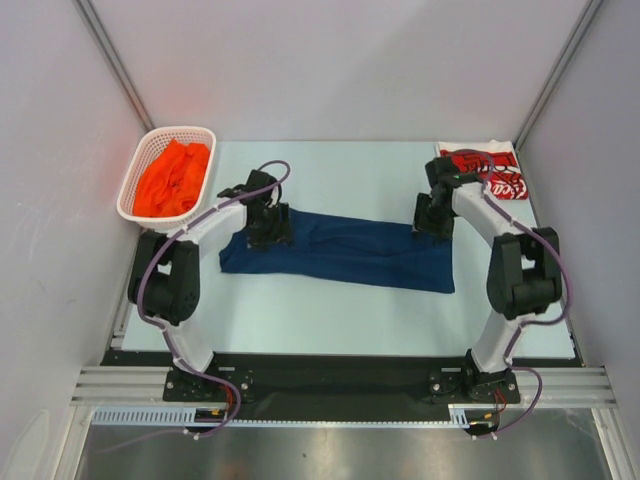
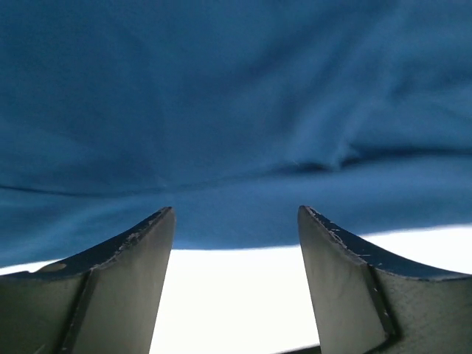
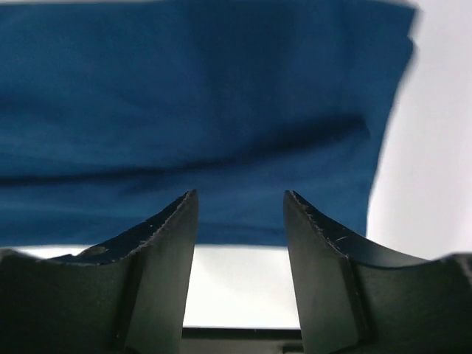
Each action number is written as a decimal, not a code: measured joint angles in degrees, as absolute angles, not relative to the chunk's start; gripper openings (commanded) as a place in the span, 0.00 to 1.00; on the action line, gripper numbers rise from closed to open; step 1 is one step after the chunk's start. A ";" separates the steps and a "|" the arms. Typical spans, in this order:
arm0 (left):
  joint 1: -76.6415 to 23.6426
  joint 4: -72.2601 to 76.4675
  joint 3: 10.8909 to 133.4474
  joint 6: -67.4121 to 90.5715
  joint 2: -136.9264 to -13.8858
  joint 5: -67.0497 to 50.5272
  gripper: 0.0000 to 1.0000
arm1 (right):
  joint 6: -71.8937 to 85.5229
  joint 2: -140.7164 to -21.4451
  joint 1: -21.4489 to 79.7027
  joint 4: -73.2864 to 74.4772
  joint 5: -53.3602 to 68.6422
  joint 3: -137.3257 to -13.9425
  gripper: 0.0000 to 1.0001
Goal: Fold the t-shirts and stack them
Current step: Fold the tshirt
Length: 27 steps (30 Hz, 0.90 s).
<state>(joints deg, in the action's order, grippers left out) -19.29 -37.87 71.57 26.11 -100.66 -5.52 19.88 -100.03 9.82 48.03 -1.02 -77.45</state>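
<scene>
The dark navy t-shirt [image 1: 340, 250] lies as a long folded band across the middle of the table. My left gripper [image 1: 268, 232] hovers over its left end, jaws open with only bare table between them; navy cloth [image 2: 236, 110] fills that wrist view. Over the band's right end my right gripper [image 1: 433, 222] also stands open and empty, the shirt's edge [image 3: 221, 133] just beyond its fingertips. The red t-shirt [image 1: 490, 170] with white script lies folded at the back right corner. The orange t-shirt [image 1: 172, 178] sits bunched in the basket.
A white plastic lattice basket [image 1: 140, 160] stands at the back left of the table. White enclosure walls close in on both sides and the back. The table [image 1: 340, 310] is pale, with the arm bases along its near edge.
</scene>
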 measured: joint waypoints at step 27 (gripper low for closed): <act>-18.11 -47.22 98.76 19.31 -125.89 1.21 0.71 | 18.63 -111.90 9.19 39.68 -6.50 -76.77 0.56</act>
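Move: The bunched left part of the navy t-shirt lies about 8 cm ahead of the left hand and 5 cm below it, with the basket of orange shirts some 18 cm ahead and 23 cm to the left, roughly level in height. For the right hand, the t-shirt's far right corner is about 4 cm ahead, 5 cm right and 8 cm below; the red Coca-Cola shirt sits roughly 17 cm ahead and 12 cm right, 7 cm down. With its fingers still spread, the left hand reaches about 8 cm forward while sinking some 5 cm onto the bunched left part of the navy t-shirt, rolling about 10 degrees so its left side lifts, then slides the last couple of centimetres forward at that low height. The right hand, fingers also staying open, drops about 7 cm onto the cloth just inside the far right corner, first edging 4 cm forward, then easing back slightly and drifting 3 cm right as it goes down the last bit. ##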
